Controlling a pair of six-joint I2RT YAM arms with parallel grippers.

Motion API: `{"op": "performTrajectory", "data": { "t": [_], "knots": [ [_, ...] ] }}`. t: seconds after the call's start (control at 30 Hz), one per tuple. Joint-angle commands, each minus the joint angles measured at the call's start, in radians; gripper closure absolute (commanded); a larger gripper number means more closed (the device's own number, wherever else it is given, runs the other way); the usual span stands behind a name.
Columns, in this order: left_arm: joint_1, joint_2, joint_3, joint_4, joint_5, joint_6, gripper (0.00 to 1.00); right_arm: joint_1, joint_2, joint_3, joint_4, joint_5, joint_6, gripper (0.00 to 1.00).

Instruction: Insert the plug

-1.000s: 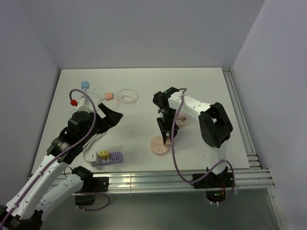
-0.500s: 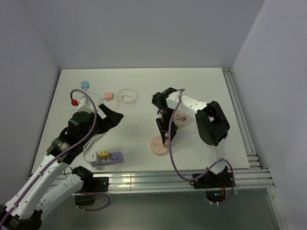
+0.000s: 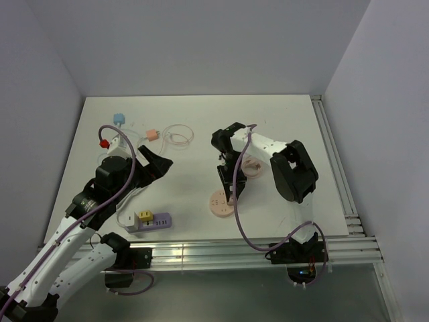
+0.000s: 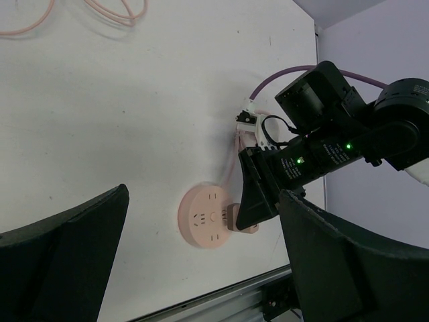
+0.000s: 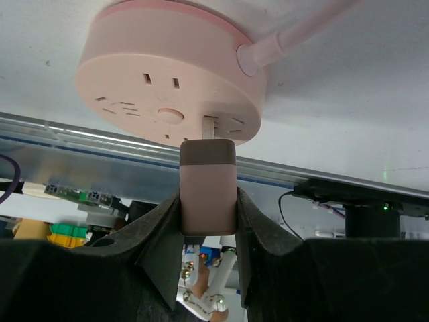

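Observation:
A round pink socket puck (image 3: 220,204) lies near the table's front edge; it also shows in the left wrist view (image 4: 206,217) and the right wrist view (image 5: 171,67). My right gripper (image 3: 231,191) is shut on a pink plug (image 5: 208,186) with a brown tip. The plug's prongs touch the puck's slots at its right side. The plug also shows in the left wrist view (image 4: 234,217). My left gripper (image 3: 155,163) is open and empty, held above the table's left part, well apart from the puck.
A purple power strip (image 3: 151,221) with a yellow plug (image 3: 143,216) lies at the front left. A blue plug (image 3: 119,119), an orange plug (image 3: 151,135) and a coiled pink cable (image 3: 178,134) lie at the back left. A metal rail (image 3: 234,251) runs along the front edge.
My right gripper has shifted slightly left toward the puck with the plug. The left arm has not moved.

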Motion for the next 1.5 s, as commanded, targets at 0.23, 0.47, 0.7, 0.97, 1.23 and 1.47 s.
{"op": "performTrajectory", "data": {
  "t": [0.23, 0.47, 0.7, 0.97, 1.23, 1.47],
  "knots": [
    [-0.009, -0.009, 0.010, 0.020, -0.011, 0.025, 0.00, -0.013, 0.045, 0.034, -0.018, 0.008, 0.028, 1.00],
    [-0.008, -0.012, 0.010, 0.026, 0.011, 0.008, 0.01, -0.024, 0.142, 0.094, -0.049, 0.002, 0.054, 1.00],
    [-0.008, -0.034, 0.019, 0.000, -0.029, 0.010, 0.00, -0.019, 0.184, 0.041, 0.029, 0.067, 0.095, 1.00],
    [-0.006, -0.003, 0.030, -0.021, -0.008, -0.001, 0.01, 0.010, 0.178, -0.177, 0.266, 0.254, 0.172, 1.00],
    [-0.006, -0.043, 0.020, -0.017, -0.026, -0.036, 0.01, 0.024, 0.161, -0.306, 0.429, 0.350, 0.207, 1.00],
    [-0.008, -0.029, 0.037, -0.056, -0.054, -0.026, 0.01, -0.009, 0.115, -0.356, 0.615, 0.277, 0.201, 1.00]
  ]
}}
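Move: Just left of and under the right hand, which already holds the pink plug, is the round power strip: its middle is about 4 cm left, 2 cm back and 5 cm below. The coiled pink cord lies roughly 12 cm ahead and 6 cm right of the hand, and the table's near edge about 11 cm straight back. From the left hand, the round power strip is some 5 cm back, 16 cm right and 23 cm lower. Bearing down with the plug on the round power strip's right-hand slots, the right hand first sinks about 1.5 cm while starting to tilt, then sweeps back and to the right towards the near table edge, roughly 11 cm in all. The wrist leans over some 30 degrees so the fingertips point farther back and swing to the right; the fingers keep their grip, and the plug drags the strip along. ##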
